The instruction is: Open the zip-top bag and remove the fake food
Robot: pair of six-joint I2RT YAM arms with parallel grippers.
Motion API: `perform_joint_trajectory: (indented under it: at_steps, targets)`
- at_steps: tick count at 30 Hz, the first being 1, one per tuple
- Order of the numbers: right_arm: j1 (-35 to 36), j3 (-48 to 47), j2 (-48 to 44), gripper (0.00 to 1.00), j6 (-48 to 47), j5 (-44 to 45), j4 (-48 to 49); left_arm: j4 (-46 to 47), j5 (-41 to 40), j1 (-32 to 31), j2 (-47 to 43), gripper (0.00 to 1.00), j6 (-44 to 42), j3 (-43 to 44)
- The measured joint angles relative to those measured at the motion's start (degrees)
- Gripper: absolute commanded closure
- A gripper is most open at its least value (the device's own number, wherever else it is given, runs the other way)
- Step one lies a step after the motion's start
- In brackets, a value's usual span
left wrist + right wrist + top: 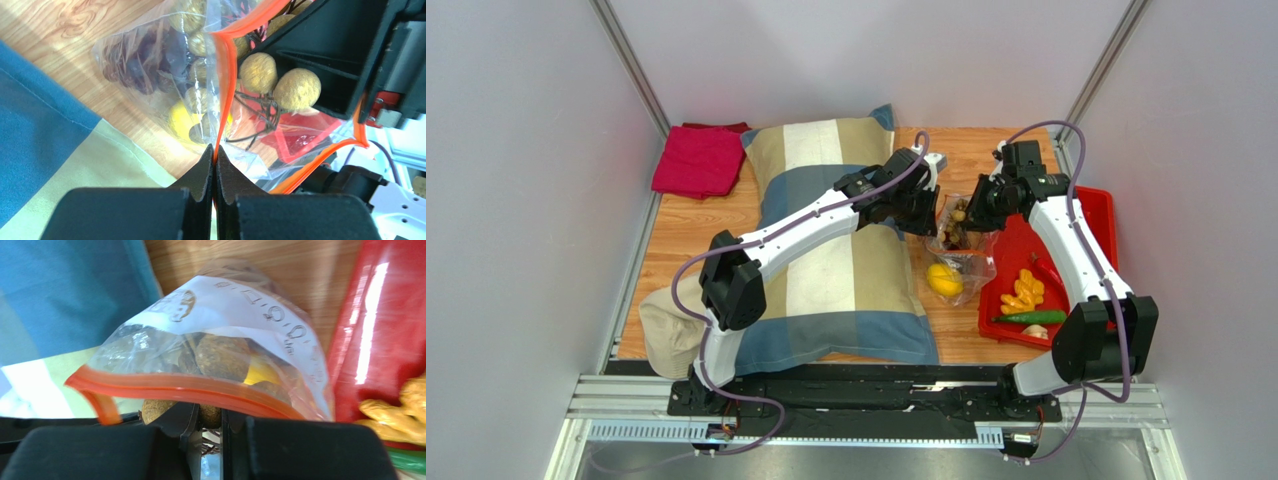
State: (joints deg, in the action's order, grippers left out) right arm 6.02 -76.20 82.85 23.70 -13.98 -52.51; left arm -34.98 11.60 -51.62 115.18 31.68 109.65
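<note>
The clear zip-top bag [966, 258] is held up between the pillow and the red tray, its mouth open. My left gripper [216, 150] is shut on the bag's red-orange zip strip [225, 75]; from above it [931, 215] is at the bag's left top. My right gripper [210, 416] reaches into the mouth behind the strip [175, 386] and is shut on a bunch of tan balls [297, 90] with dark stems. Purple grapes [140, 65] and a yellow lemon [944, 280] show through the plastic. The white label [240, 305] faces the right wrist camera.
A large striped pillow [826, 270] fills the left and middle of the table. A red tray [1094, 215] on the right holds orange bits [1026, 290], a long green vegetable [1031, 318] and a beige bit [1034, 331]. A folded red cloth [698, 160] lies at the back left.
</note>
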Motion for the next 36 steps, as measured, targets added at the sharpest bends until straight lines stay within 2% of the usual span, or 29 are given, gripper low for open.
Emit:
perform_joint_trajectory:
  at_steps: [6, 14, 19, 21, 23, 25, 27, 28, 29, 31, 34, 35, 36]
  targets:
    - [0.28, -0.55, -1.38, 1.00, 0.28, -5.95, -2.91, -0.50, -0.70, -0.22, 0.11, 1.00, -0.87, 0.17]
    - [0.26, 1.66, -15.45, 1.00, -2.78, -12.15, -2.62, -0.90, -1.27, -0.13, 0.20, 1.00, -0.96, 1.03]
    - [0.28, -7.32, -15.04, 1.00, -1.70, -13.77, -5.92, -2.62, -2.12, -0.04, 0.46, 1.00, -1.75, 3.34]
    - [0.20, -15.89, -12.74, 1.00, -1.36, -7.10, -9.88, -2.64, -2.60, -0.04, 0.46, 1.00, -2.08, 3.63]
    - [-0.90, -20.59, -12.31, 1.00, -1.07, 2.16, -11.10, -2.91, -2.84, -0.04, 0.46, 1.00, -2.25, 3.65]
    - [-3.21, -19.80, -13.70, 1.00, -0.17, 12.07, -12.37, -3.19, -2.93, -0.04, 0.46, 1.00, -2.27, 3.65]
    - [-5.16, -13.68, -15.56, 0.98, 0.72, 23.23, -12.52, -3.21, -2.95, -0.04, 0.46, 1.00, -2.32, 3.65]
    - [-6.08, -9.46, -16.41, 0.94, 0.94, 27.74, -12.85, -3.34, -2.93, -0.04, 0.46, 1.00, -2.38, 3.65]
    - [-6.80, -6.01, -16.83, 0.83, 0.94, 30.97, -13.22, -3.41, -2.91, -0.04, 0.46, 1.00, -2.45, 3.65]
    - [-8.00, 2.84, -16.90, 0.81, 0.63, 35.89, -11.13, -3.41, -2.93, -0.04, 0.46, 1.00, -2.56, 3.65]
    - [-10.54, 13.62, -14.93, 0.47, 0.17, 38.58, -10.36, -3.43, -2.84, -0.04, 0.46, 1.00, -2.71, 3.65]
    - [-11.17, 15.34, -14.43, 0.24, 0.28, 38.93, -10.21, -3.41, -2.73, -0.04, 0.46, 1.00, -2.71, 3.65]
    - [-11.87, 16.70, -13.77, 0.18, 0.02, 39.01, -10.10, -3.43, -2.62, -0.04, 0.46, 1.00, -2.73, 3.65]
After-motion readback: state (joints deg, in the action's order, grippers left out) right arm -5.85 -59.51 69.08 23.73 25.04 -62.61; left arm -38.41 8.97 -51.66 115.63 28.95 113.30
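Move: My right hand already grips the brown bunch at the bag's mouth; its drop spot in the red tray lies about 14 cm back, 18 cm to the right and 15 cm below. The yellow food sits there, 2 cm nearer me; the green pepper is some 22 cm back and 19 cm right of my hand, the red chilli 10 cm back and 24 cm right. From my left hand, still holding the zip edge, the spot is about 13 cm back and 26 cm right. I draw the brown bunch back and up out of the bag, clearing the mouth by a rise of about 17 cm, then sweep my right hand right, back and down over the red tray, dipping its left side some 35 degrees and turning it clockwise, and open the fingers at the end. My left hand keeps the zip edge pinched, nearly in place. ##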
